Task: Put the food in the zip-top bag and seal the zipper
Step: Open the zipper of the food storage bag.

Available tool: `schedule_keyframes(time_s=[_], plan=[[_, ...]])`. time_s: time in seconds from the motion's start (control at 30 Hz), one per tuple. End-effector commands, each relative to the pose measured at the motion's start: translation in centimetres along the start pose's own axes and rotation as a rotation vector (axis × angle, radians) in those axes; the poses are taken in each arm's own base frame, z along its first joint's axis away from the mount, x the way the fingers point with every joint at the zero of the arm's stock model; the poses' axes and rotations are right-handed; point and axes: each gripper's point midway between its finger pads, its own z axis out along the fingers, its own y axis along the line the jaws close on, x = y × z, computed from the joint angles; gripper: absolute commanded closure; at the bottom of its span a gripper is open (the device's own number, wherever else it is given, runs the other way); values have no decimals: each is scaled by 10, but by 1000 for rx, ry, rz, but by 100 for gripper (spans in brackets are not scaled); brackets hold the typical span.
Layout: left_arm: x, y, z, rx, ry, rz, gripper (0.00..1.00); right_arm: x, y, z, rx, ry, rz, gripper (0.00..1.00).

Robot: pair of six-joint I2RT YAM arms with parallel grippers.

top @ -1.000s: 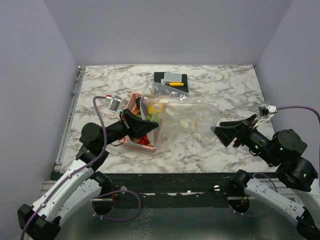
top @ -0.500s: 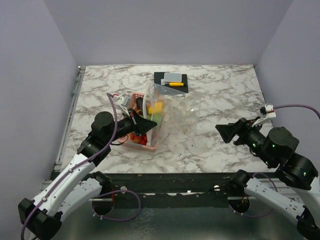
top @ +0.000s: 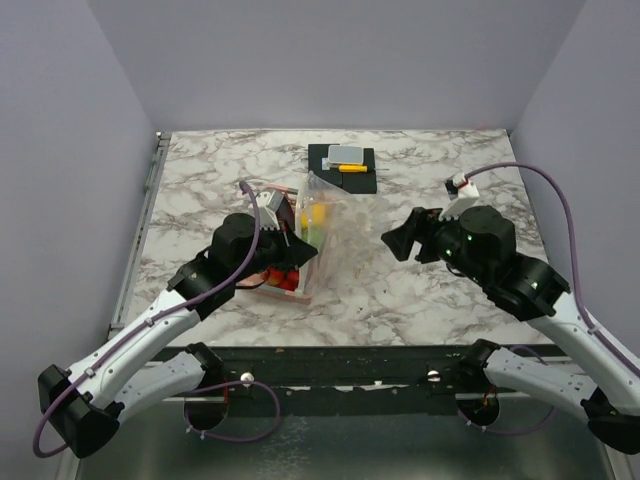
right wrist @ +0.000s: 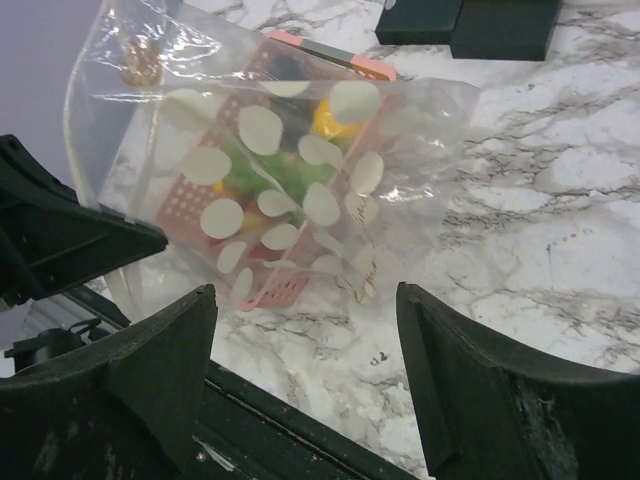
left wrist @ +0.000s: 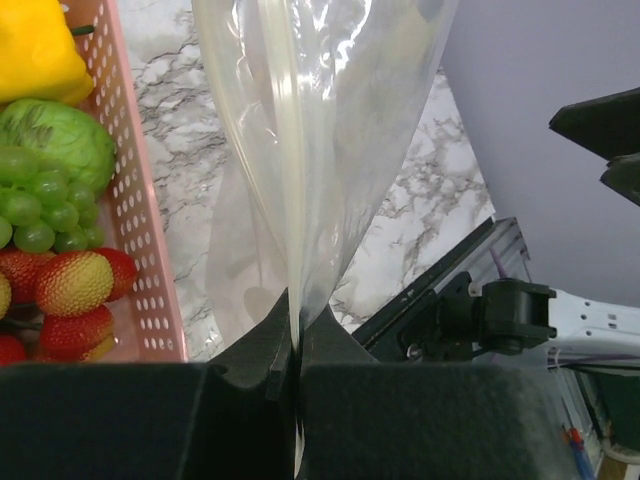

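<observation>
The zip-top bag (top: 335, 225) is clear plastic with white dots and hangs upright beside the pink basket (top: 262, 288). My left gripper (top: 298, 250) is shut on the bag's edge; in the left wrist view the film (left wrist: 320, 150) rises from the pinched jaws of that gripper (left wrist: 295, 320). The food lies in the basket: a yellow pepper (left wrist: 35, 55), a green leafy piece (left wrist: 60, 140), grapes (left wrist: 35, 210) and strawberries (left wrist: 75, 285). My right gripper (top: 400, 238) is open and empty, just right of the bag. Its wrist view shows the bag (right wrist: 290, 170) ahead of the spread jaws of this gripper (right wrist: 305, 295).
A black base with a yellow-and-grey item (top: 345, 160) sits at the back middle of the marble table (top: 450, 180). The table's dark front rail (top: 380, 352) runs along its front edge. Grey walls enclose three sides.
The left arm swung the bag, still held up by the basket, so that it spreads less far toward the right. The right arm moved in from the right toward the bag, its jaws widening.
</observation>
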Motion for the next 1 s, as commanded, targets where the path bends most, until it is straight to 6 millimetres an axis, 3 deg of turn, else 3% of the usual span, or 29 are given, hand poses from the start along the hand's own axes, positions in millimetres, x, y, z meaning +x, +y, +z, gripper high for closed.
schedule_keyframes(time_s=[0.0, 0.23, 0.57, 0.73, 0.97], plan=[[-1, 17, 3, -152, -7, 27, 100, -25, 35, 13, -112, -38, 16, 22], [6, 17, 11, -229, 6, 52, 100, -38, 58, 32, -162, -39, 31, 21], [20, 3, 24, -312, 12, 125, 100, -39, 89, 62, -155, -14, -7, 20], [23, -3, 26, -361, 2, 172, 100, -30, 95, 75, -117, 8, -33, 20], [26, -11, 25, -375, -18, 196, 100, -15, 90, 90, -56, 34, -47, 19]])
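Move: The left fingers already pinch the zip-top bag at its mouth. The free stretch of zipper stands up and forward from them, roughly 5 cm ahead of and 5 cm above that hand and about 1 cm to its right. From the open right gripper, this zipper lies about 18 cm left, 5 cm ahead and near its own height. The produce basket's middle is some 27 cm left of the right gripper, 12 cm ahead and 22 cm below. Bring the right gripper left about 12 cm and slightly forward to the zipper standing above the left fingertips, rising a little on the way and easing down at the end, jaws kept wide. Meanwhile keep the left fingers shut on the bag, sink first and then carry the bag about 4 cm right towards the right gripper, rolling that hand's left side up some 20 degrees. ##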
